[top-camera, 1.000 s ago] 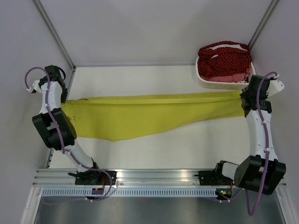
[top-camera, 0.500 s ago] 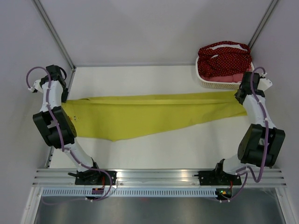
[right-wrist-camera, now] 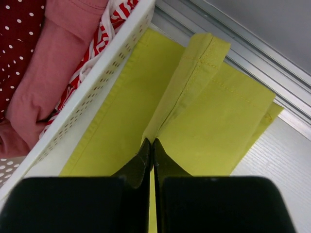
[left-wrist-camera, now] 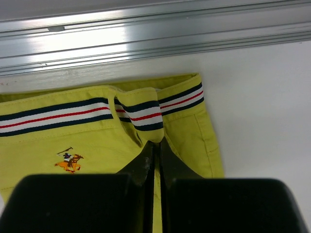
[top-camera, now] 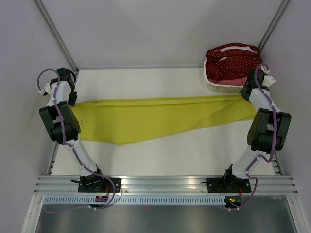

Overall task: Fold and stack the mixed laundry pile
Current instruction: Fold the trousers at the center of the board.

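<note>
A long yellow-green garment [top-camera: 160, 119] lies stretched flat across the table from left to right. Its waistband has a navy, white and red striped band [left-wrist-camera: 53, 115], with a small embroidered rider logo [left-wrist-camera: 68, 160] below it. My left gripper [top-camera: 74, 100] is shut on a fold at the waistband [left-wrist-camera: 154, 143]. At the other end my right gripper [top-camera: 247, 95] is shut on a raised hem fold [right-wrist-camera: 152, 141], right beside the basket. The remaining laundry pile sits in that basket: dark red dotted cloth [top-camera: 232, 62], a salmon-pink shirt [right-wrist-camera: 51, 73] and a red-white striped piece [right-wrist-camera: 115, 18].
The white perforated basket [top-camera: 222, 86] stands at the back right corner, its wall [right-wrist-camera: 99, 80] touching the garment's edge. Aluminium rails run along the table's sides [left-wrist-camera: 146, 41] [right-wrist-camera: 257, 56]. Grey walls close in the back and both sides.
Both arms have moved down toward the table. The right wrist moved furthest, down beside the basket. The garment's right end went with it and the cloth lies straighter.
</note>
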`<state>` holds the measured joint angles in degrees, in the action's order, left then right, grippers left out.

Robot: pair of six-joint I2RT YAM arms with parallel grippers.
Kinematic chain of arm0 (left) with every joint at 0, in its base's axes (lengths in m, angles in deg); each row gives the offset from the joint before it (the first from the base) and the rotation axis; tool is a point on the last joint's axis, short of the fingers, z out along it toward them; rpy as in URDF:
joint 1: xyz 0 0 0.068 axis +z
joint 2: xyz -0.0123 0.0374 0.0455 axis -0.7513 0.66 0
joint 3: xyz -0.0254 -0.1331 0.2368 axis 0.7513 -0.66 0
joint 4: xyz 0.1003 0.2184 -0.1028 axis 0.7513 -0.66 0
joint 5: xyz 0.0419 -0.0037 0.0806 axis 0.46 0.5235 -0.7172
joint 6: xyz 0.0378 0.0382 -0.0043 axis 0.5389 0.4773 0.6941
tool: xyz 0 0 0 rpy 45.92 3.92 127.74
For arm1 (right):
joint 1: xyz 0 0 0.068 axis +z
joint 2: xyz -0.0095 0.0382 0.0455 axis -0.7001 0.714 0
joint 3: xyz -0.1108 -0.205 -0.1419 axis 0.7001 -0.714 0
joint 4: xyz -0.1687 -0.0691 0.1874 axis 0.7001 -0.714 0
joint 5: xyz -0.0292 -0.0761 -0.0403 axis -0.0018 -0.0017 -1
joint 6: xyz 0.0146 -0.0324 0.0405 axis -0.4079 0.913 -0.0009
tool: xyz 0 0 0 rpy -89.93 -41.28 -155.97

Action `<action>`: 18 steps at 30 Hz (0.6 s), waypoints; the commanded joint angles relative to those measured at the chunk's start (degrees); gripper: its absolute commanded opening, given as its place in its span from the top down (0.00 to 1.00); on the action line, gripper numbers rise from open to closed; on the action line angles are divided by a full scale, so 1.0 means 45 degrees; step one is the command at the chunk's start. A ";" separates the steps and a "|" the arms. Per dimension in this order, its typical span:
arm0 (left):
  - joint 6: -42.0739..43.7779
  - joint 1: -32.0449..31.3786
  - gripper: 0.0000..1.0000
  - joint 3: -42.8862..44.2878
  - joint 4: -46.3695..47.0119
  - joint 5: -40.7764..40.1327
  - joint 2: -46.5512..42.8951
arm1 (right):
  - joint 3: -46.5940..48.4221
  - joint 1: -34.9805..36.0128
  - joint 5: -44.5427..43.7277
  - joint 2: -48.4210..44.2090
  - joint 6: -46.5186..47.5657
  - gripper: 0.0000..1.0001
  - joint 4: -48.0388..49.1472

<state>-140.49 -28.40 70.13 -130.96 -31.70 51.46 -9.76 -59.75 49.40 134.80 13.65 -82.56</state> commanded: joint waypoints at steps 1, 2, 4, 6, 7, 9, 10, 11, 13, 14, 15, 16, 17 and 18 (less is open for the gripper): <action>-0.0620 0.0393 0.98 0.0858 0.1566 -0.2187 0.0215 | 0.1106 -0.0407 -0.1540 0.0571 0.0752 1.00 0.1881; -0.0640 0.0393 0.98 0.0896 0.1566 -0.2226 0.0255 | 0.1281 -0.0368 -0.1521 0.0727 0.0791 1.00 0.1998; -0.0563 0.0412 0.98 0.1091 0.1566 -0.2226 0.0430 | 0.1497 -0.0309 -0.1520 0.1156 0.0713 1.00 0.2097; -0.0543 0.0373 0.98 0.1286 0.1547 -0.2226 0.0645 | 0.1712 -0.0270 -0.1482 0.1526 0.0655 0.99 0.2330; -0.0466 0.0354 0.98 0.1345 0.1546 -0.2226 0.0684 | 0.1829 -0.0269 -0.1288 0.1645 0.0635 0.99 0.2351; -0.0329 0.0353 0.95 0.1501 0.1527 -0.2207 0.0840 | 0.2122 -0.0231 -0.1208 0.1937 0.0655 0.98 0.2448; -0.0289 0.0315 0.73 0.1522 0.1546 -0.2187 0.0822 | 0.2278 -0.0192 -0.1111 0.2036 0.0732 0.94 0.2410; -0.0250 0.0314 0.56 0.1541 0.1546 -0.2110 0.0802 | 0.2627 -0.0191 -0.1033 0.2095 0.0752 0.86 0.2332; -0.0056 0.0295 0.25 0.1580 0.1546 -0.1953 0.0608 | 0.2806 -0.0152 -0.1051 0.2038 0.0829 0.55 0.2097; -0.0035 0.0295 0.20 0.1561 0.1546 -0.1875 0.0491 | 0.2807 -0.0133 -0.1129 0.1940 0.0811 0.44 0.2116; 0.0100 0.0295 0.15 0.1561 0.1527 -0.1855 0.0161 | 0.2729 -0.0133 -0.1149 0.1610 0.0869 0.30 0.2078; 0.0198 0.0256 0.01 0.1541 0.1546 -0.1681 -0.0016 | 0.2555 -0.0133 -0.1149 0.1394 0.0947 0.21 0.2077; 0.0277 0.0256 0.00 0.1522 0.1546 -0.1583 -0.0192 | 0.2437 -0.0133 -0.1169 0.1160 0.1102 0.18 0.2019; 0.0432 0.0256 0.00 0.1444 0.1527 -0.1485 -0.0639 | 0.2262 -0.0133 -0.1072 0.0636 0.1200 0.16 0.1941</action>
<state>-140.40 -27.12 74.96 -126.16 -36.66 54.35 -0.17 -60.34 47.00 143.39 17.35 -75.85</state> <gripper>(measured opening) 0.988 0.819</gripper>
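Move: The trousers' far waist corner, where the flap pinched in the left hand is headed, lies about 6 cm ahead of that hand, 3 cm to its left and 3 cm below; the rider emblem is some 8 cm back and 3 cm to its right. The trousers' far leg-end corner lies about 7 cm ahead of the right hand, 6 cm to its right and 5 cm below. The laundry basket's middle is about 16 cm ahead of the right hand and 7 cm to its left. The trousers' raised layer, still pinched at the waist by the left hand and at the leg end by the right, is carried forward over the lower layer towards its far edge, about 2 cm by the left and 5 cm by the right, which also sinks nearly 2 cm. Both grippers then open wide, let go, and swing outwards to the two sides by some 3 cm while rising 2 to 3 cm. ##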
